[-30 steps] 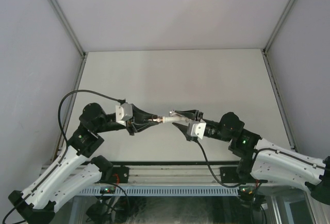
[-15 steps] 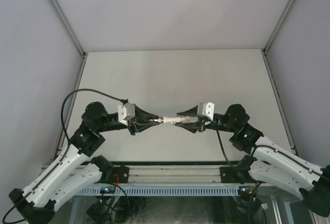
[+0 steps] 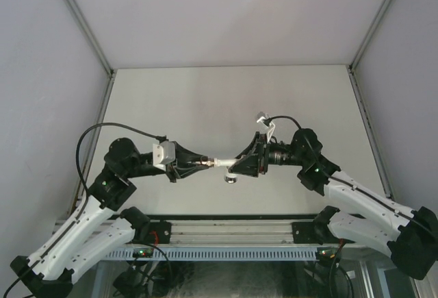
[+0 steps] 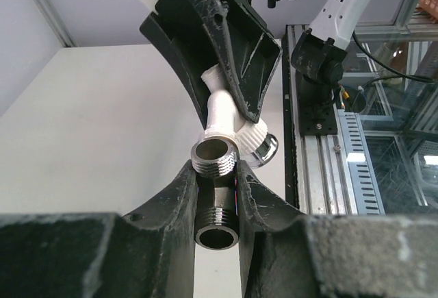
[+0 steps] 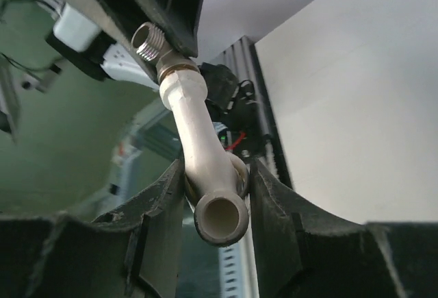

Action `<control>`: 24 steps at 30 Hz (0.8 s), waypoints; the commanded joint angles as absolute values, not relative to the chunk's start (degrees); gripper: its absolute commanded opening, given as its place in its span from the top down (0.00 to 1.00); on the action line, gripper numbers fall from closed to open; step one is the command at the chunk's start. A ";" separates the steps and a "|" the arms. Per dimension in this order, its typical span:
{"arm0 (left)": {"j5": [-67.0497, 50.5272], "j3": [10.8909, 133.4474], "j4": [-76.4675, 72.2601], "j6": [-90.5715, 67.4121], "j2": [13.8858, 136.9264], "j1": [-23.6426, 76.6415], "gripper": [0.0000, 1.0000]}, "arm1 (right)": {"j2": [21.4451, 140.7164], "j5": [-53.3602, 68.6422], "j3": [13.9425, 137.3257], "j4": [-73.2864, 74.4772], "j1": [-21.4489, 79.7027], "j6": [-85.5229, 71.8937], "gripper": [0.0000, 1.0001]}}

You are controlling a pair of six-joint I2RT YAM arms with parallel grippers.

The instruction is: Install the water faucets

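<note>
My left gripper [image 3: 200,162] is shut on the short dark-grey metal fitting [image 4: 215,195], whose threaded silvery ends stick out of the jaws. My right gripper [image 3: 236,166] is shut on the white bent plastic tap [image 5: 198,140]. The two parts meet end to end in mid-air above the table's near middle: the tap's brass-ringed end [image 5: 174,72] sits against the fitting's thread [image 5: 149,41]. In the left wrist view the tap [image 4: 222,109] with its knurled white and chrome end [image 4: 260,144] sits just behind the fitting. In the top view the tap [image 3: 222,163] bridges both grippers.
The pale table [image 3: 233,99] is walled by white panels with metal corner posts [image 3: 82,20]. A slotted aluminium rail [image 3: 226,233] runs along the near edge by the arm bases. A black cable [image 3: 109,130] loops over the left arm.
My right wrist has rolled about its axis with the tap in its grip, so its camera housing swung round to the far side. My left gripper stays nearly still on the fitting.
</note>
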State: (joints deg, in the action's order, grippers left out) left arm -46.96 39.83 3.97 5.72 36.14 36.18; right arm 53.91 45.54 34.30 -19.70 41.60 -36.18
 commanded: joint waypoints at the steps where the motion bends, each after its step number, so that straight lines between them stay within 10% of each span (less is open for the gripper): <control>1: -44.91 41.09 0.35 9.29 36.43 36.12 1.00 | 55.32 47.22 37.56 -28.51 42.91 -60.83 1.00; 12: -44.74 40.65 0.65 10.12 35.47 36.12 1.00 | 61.47 49.62 37.27 -35.85 41.15 -82.73 0.99; 24: -44.46 41.04 0.97 9.45 35.08 36.12 1.00 | 52.19 34.92 37.29 -18.11 38.97 -68.13 0.37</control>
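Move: The right gripper already has the faucet's outer end between its fingers; the metal tee it is being turned into lies about 9 cm to its left, level and straight across. The faucet's silver-tipped spout hangs some 4 cm back, 2 cm left and 3 cm below that hand. For the left gripper, which holds the tee, the middle of the faucet body is roughly 8 cm to its right and 1 cm back. Keep the tee pinched and nearly still in the left gripper while the right one twists the faucet's outer end nearly 40 degrees, clockwise looking from the right hand towards the tee, rising about 1.5 cm as it goes. Then open the right fingers to release the faucet and ease that hand up a little farther. ##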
